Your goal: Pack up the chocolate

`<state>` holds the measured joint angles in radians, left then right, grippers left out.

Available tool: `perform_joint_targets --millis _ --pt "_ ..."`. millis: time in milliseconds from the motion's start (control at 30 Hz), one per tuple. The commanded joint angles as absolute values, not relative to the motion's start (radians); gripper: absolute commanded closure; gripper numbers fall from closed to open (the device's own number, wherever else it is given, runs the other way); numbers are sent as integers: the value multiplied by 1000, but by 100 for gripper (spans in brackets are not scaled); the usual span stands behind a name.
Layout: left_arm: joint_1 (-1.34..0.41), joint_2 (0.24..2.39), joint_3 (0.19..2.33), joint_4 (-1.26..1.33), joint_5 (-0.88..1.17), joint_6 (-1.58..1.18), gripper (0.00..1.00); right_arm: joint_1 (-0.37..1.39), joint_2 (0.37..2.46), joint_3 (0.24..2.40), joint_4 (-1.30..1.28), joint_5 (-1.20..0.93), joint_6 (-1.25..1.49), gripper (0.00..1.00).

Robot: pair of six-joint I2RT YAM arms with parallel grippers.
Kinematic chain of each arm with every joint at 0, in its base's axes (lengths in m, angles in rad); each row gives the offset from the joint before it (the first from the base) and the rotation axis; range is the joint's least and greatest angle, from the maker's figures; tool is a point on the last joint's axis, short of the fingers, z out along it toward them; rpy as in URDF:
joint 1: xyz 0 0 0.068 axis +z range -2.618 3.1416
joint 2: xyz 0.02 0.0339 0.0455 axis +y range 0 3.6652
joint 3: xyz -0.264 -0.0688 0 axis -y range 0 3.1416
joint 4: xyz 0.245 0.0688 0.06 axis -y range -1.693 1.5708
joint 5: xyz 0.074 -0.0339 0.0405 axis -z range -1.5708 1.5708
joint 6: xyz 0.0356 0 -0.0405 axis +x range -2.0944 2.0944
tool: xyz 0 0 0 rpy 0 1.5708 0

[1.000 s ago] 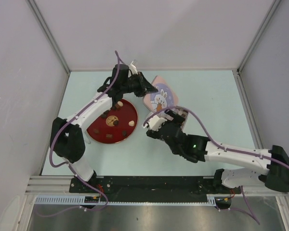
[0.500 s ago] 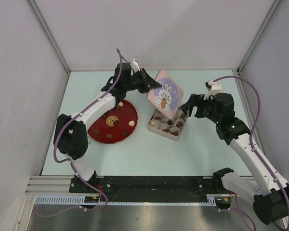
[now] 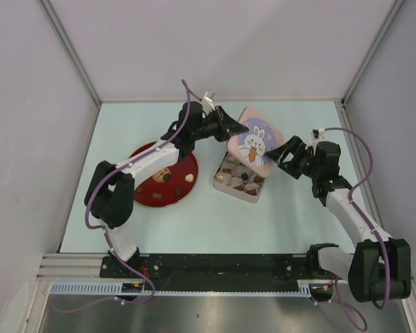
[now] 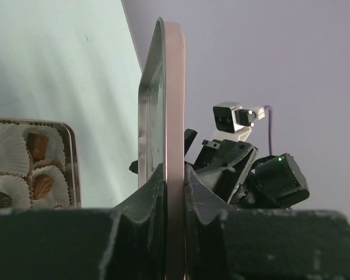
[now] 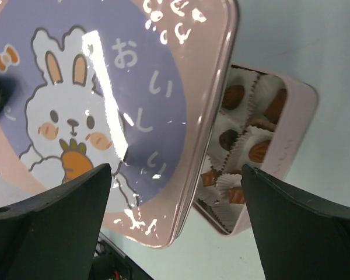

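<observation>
My left gripper [image 3: 234,132] is shut on the edge of a pink tin lid [image 3: 255,143] with a rabbit picture, holding it tilted in the air over the far side of the open square tin [image 3: 222,184]. In the left wrist view the lid [image 4: 174,87] stands edge-on between the fingers of the gripper [image 4: 175,182]. Chocolate pieces [image 3: 240,179] sit in white paper cups in the tin, and others [image 3: 165,177] lie on the red plate [image 3: 144,195]. My right gripper [image 3: 286,158] hangs open just right of the lid [image 5: 105,99], touching nothing, with the tin [image 5: 291,137] below.
The red plate lies left of the tin, under my left forearm. Grey walls close the table at the back and on both sides. My right arm's wrist [image 4: 245,169] shows beyond the lid in the left wrist view.
My right arm has swung from over the tin out to the right side and now faces the lid. My left arm has carried the lid rightward over the tin.
</observation>
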<state>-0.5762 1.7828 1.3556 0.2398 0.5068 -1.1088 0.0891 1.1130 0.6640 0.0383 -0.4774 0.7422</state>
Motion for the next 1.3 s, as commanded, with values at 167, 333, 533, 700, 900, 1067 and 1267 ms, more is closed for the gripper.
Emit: perform_joint_targets --millis 167,333,533,700,900,1067,1267 --pt "-629 1870 1289 456 466 -1197 100 48 1114 592 100 -379 810 2" --pt "-629 1894 1247 508 469 -1192 100 45 1170 591 77 -357 782 2" --pt "-627 1919 1215 526 468 -1167 100 44 1282 589 86 -371 775 2" --pt "-618 1930 1192 523 460 -1144 100 57 1388 589 141 -448 788 3" --pt "-598 1925 1169 476 445 -1092 99 83 1436 589 207 -495 802 4" --pt "-580 1913 1147 445 426 -1042 96 92 1469 591 253 -537 813 6" --pt "-568 1902 1154 362 407 -965 89 116 1540 598 307 -591 828 8"
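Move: The lid is still in the left gripper, pinched at its left edge. The open chocolate box it is going onto lies almost underneath that hand, roughly 21 cm down, 3 cm back and 2 cm to the right. The red plate stands about 29 cm left of that hand and 2 cm back. From the empty right hand, the lid's middle is about 6 cm left, 4 cm ahead and 4 cm higher; the box is about 10 cm left, 4 cm ahead and 14 cm below. The lid is carried down towards the open box in the left hand's unchanged pinch, some 13 cm, swinging about 2.5 cm right and then back left, its right side dipping slightly. The open right hand sinks beside it by about 11.5 cm with the same small sway, its fingers tipping further down at the lid's right-hand edge; contact there can't be made out. ##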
